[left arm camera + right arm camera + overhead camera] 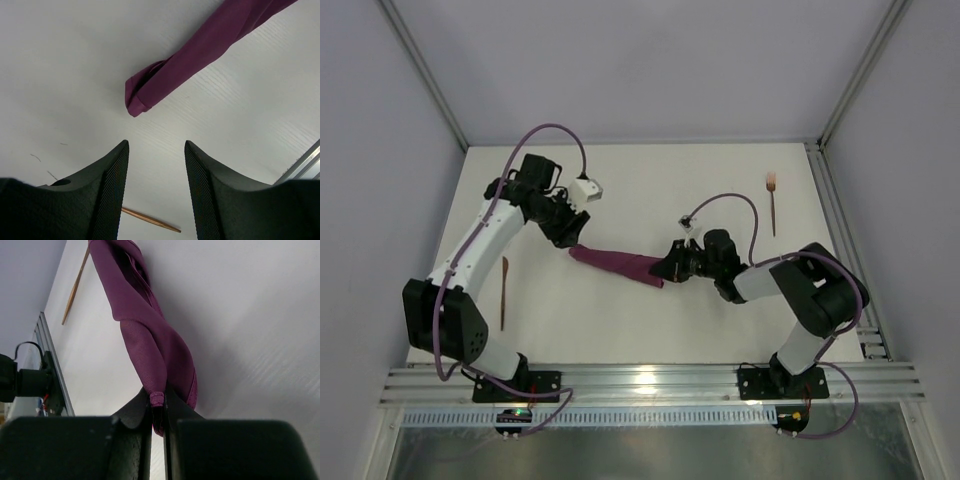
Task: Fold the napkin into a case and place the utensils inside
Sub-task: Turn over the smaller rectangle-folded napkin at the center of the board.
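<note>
The maroon-purple napkin [618, 264] lies bunched into a long narrow strip across the middle of the table. My right gripper [667, 271] is shut on its right end; the cloth's hem [157, 399] is pinched between the jaws. My left gripper [570, 241] stands open just off the strip's left end [137, 100], with nothing between its fingers [114, 175]. A copper fork [772, 200] lies at the far right. A thin copper utensil [503, 292] lies at the left beside my left arm, its tip [150, 220] showing behind the left fingers.
A metal rail [650, 382] runs along the near edge by the arm bases. Enclosure walls and frame posts [840, 200] border the white table [650, 190].
</note>
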`<action>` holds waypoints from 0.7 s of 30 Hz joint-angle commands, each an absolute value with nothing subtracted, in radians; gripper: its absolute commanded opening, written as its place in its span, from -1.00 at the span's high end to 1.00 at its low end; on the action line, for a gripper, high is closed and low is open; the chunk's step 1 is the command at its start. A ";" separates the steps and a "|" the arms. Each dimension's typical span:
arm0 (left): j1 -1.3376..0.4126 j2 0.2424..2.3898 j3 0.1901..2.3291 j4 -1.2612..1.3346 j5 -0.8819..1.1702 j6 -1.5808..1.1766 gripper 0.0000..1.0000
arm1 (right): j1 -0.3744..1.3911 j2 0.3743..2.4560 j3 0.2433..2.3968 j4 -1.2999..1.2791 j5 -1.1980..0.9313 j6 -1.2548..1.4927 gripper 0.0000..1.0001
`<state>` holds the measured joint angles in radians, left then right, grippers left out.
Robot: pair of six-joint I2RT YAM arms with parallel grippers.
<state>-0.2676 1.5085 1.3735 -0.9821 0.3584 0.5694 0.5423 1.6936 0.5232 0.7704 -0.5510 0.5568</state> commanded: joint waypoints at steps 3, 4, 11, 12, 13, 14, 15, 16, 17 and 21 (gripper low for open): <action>-0.258 1.558 1.396 -0.960 0.377 0.571 -0.02 | 0.480 1.664 0.489 0.902 -0.604 0.719 0.92; -0.256 1.563 1.399 -0.960 0.380 0.565 -0.02 | 0.462 1.663 0.485 0.900 -0.604 0.744 0.92; -0.256 1.580 1.431 -0.977 0.391 0.551 -0.02 | 0.385 1.690 0.483 0.804 -0.586 0.813 0.93; -0.256 1.580 1.433 -0.979 0.390 0.551 -0.03 | 0.380 1.700 0.486 0.772 -0.581 0.815 0.92; -0.256 1.583 1.433 -0.976 0.390 0.549 -0.03 | 0.379 1.706 0.494 0.761 -0.575 0.808 0.93; -0.256 1.588 1.430 -0.976 0.390 0.548 -0.03 | 0.379 1.709 0.497 0.746 -0.572 0.796 0.92; -0.256 1.591 1.430 -0.974 0.390 0.546 -0.03 | 0.377 1.716 0.503 0.735 -0.569 0.790 0.92; -0.256 1.595 1.428 -0.973 0.388 0.545 -0.03 | 0.379 1.720 0.508 0.723 -0.565 0.779 0.92; -0.258 1.603 1.427 -0.973 0.388 0.542 -0.03 | 0.377 1.723 0.515 0.668 -0.549 0.763 0.93; -0.256 1.638 1.416 -0.950 0.379 0.525 -0.03 | 0.379 1.744 0.589 0.533 -0.522 0.661 0.82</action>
<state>-0.2630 1.6173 1.3964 -0.9771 0.3672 0.5510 0.3786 1.7325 0.5194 0.6403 -0.5556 0.7338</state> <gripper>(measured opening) 0.513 0.103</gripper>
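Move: My right hand still holds the napkin's right end. The napkin's middle lies about 10 cm to this hand's left, 3 cm ahead and 4 cm below; the bare spot for the held end is roughly 5 cm right, 2 cm ahead and 5 cm down. From my open left hand, the napkin's middle is some 12 cm right and 15 cm below, level fore and aft. The wooden utensil lies about 17 cm left and 8 cm back of that hand, 16 cm down. Keeping the napkin's right end pinched, I draw my right hand about 5 cm to the right and a little forward, then lower it some 3 cm towards the board, the wrist rolling its front side down and swinging slightly clockwise. My left hand sinks roughly 2.5 cm, its fingers still half open and clear of the cloth. ##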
